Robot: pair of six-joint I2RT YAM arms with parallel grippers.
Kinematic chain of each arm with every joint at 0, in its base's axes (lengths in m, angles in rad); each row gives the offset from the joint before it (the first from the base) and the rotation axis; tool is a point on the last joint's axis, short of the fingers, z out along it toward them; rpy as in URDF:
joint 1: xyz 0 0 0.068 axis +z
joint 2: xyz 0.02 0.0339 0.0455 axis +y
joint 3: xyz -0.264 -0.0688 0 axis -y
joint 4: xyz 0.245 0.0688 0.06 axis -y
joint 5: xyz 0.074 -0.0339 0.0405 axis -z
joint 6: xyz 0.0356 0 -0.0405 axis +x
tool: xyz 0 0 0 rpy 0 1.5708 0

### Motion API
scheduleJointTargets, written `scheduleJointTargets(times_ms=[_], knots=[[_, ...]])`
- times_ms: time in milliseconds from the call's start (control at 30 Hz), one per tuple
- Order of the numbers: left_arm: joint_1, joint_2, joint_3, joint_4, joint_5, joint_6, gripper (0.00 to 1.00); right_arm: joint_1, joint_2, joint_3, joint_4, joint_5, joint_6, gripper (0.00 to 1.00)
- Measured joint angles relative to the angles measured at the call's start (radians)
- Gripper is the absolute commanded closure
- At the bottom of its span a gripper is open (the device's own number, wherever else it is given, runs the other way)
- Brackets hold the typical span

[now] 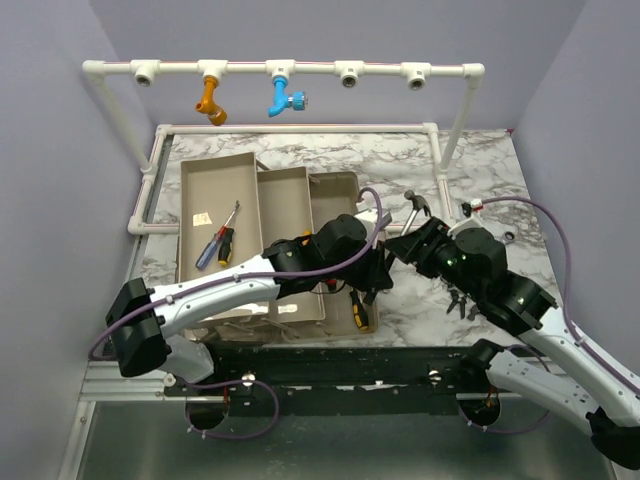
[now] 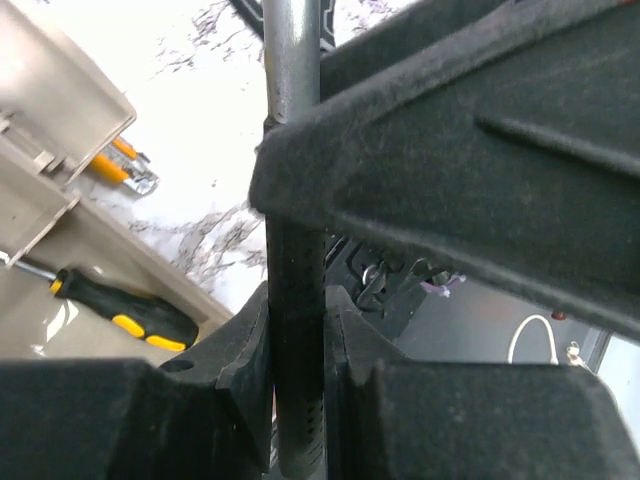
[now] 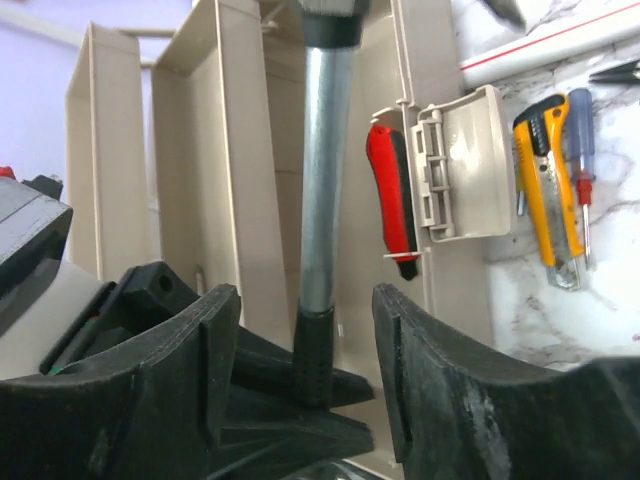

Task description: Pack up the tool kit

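Note:
A hammer [image 1: 418, 203] with a steel shaft [image 3: 325, 170] and a black grip [image 2: 297, 350] hangs in the air between both grippers, just right of the open beige tool kit [image 1: 250, 190]. My left gripper [image 2: 297, 340] is shut on the black grip. My right gripper [image 3: 305, 350] is open, its fingers [image 3: 420, 360] standing apart on either side of the hammer without touching it. In the top view the left gripper [image 1: 378, 265] and the right gripper [image 1: 408, 245] meet tip to tip. Two screwdrivers [image 1: 222, 242] lie in the left tray. A red-handled tool [image 3: 392, 195] lies in a nearer tray.
A yellow utility knife [image 1: 358, 310] and a blue-handled screwdriver [image 3: 580, 150] lie on the marble table beside the kit. Dark pliers [image 1: 462, 300] lie under the right arm. A white pipe frame [image 1: 300, 70] with orange and blue fittings spans the back.

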Motion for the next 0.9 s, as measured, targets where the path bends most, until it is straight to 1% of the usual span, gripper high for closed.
scheduleJointTargets(times_ms=[33,67,133,233,300,367,467,600,667,767,900], knots=[[0.000,-0.017,-0.023,0.005,-0.010,-0.003,1.00,0.002,0.009,0.000,0.012,-0.002,-0.003,0.24],[0.004,-0.034,-0.045,0.007,-0.020,-0.006,1.00,0.002,0.016,0.000,0.019,-0.008,-0.010,0.23],[0.009,-0.097,-0.106,0.002,-0.063,-0.021,1.00,0.002,0.022,0.000,0.028,-0.008,-0.016,0.23],[0.020,-0.190,-0.159,-0.043,-0.169,-0.061,1.00,0.002,0.015,0.000,0.029,0.000,-0.021,0.23],[0.025,-0.231,-0.160,-0.085,-0.245,-0.090,1.00,0.002,0.004,0.000,0.027,0.017,-0.023,0.23],[0.031,-0.241,-0.124,-0.163,-0.335,-0.131,1.00,0.002,-0.011,0.000,0.024,0.038,-0.024,0.22],[0.033,-0.172,0.013,-0.333,-0.447,-0.192,1.00,0.002,-0.041,0.000,0.010,0.073,-0.027,0.22],[0.032,-0.011,0.206,-0.507,-0.546,-0.232,1.00,0.002,-0.069,0.000,-0.005,0.111,-0.028,0.22],[0.029,0.033,0.236,-0.552,-0.567,-0.243,1.00,0.002,-0.077,0.000,-0.018,0.127,-0.028,0.22],[0.028,0.066,0.238,-0.604,-0.586,-0.253,1.00,0.002,-0.086,0.000,-0.049,0.152,-0.027,0.22],[0.028,0.092,0.239,-0.635,-0.599,-0.264,1.00,0.002,-0.108,0.000,-0.086,0.185,-0.026,0.22]])
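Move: My left fingers are already shut on the hammer's grip. The middle of the tool box's right-hand compartment, where the hammer is heading, lies about 18 cm ahead, 9 cm left and 20 cm below them. On its floor, the black-yellow screwdriver is some 5 cm ahead and 6 cm left of my left hand, the red knife 16 ahead and 14 left. From my right hand, already loose around the hammer's middle, that compartment's middle is roughly 12 cm ahead and 12 left. I keep my left fingers closed on the hammer grip and draw it out from between my right fingers, about 11 cm left and 6 or 7 cm forward over the open compartment, sinking a few centimetres at the end; on the way the wrist swings some 35 degrees counter-clockwise and the fingers tip further down. My right hand finishes opening wide, then backs off about 4 cm to the right. ##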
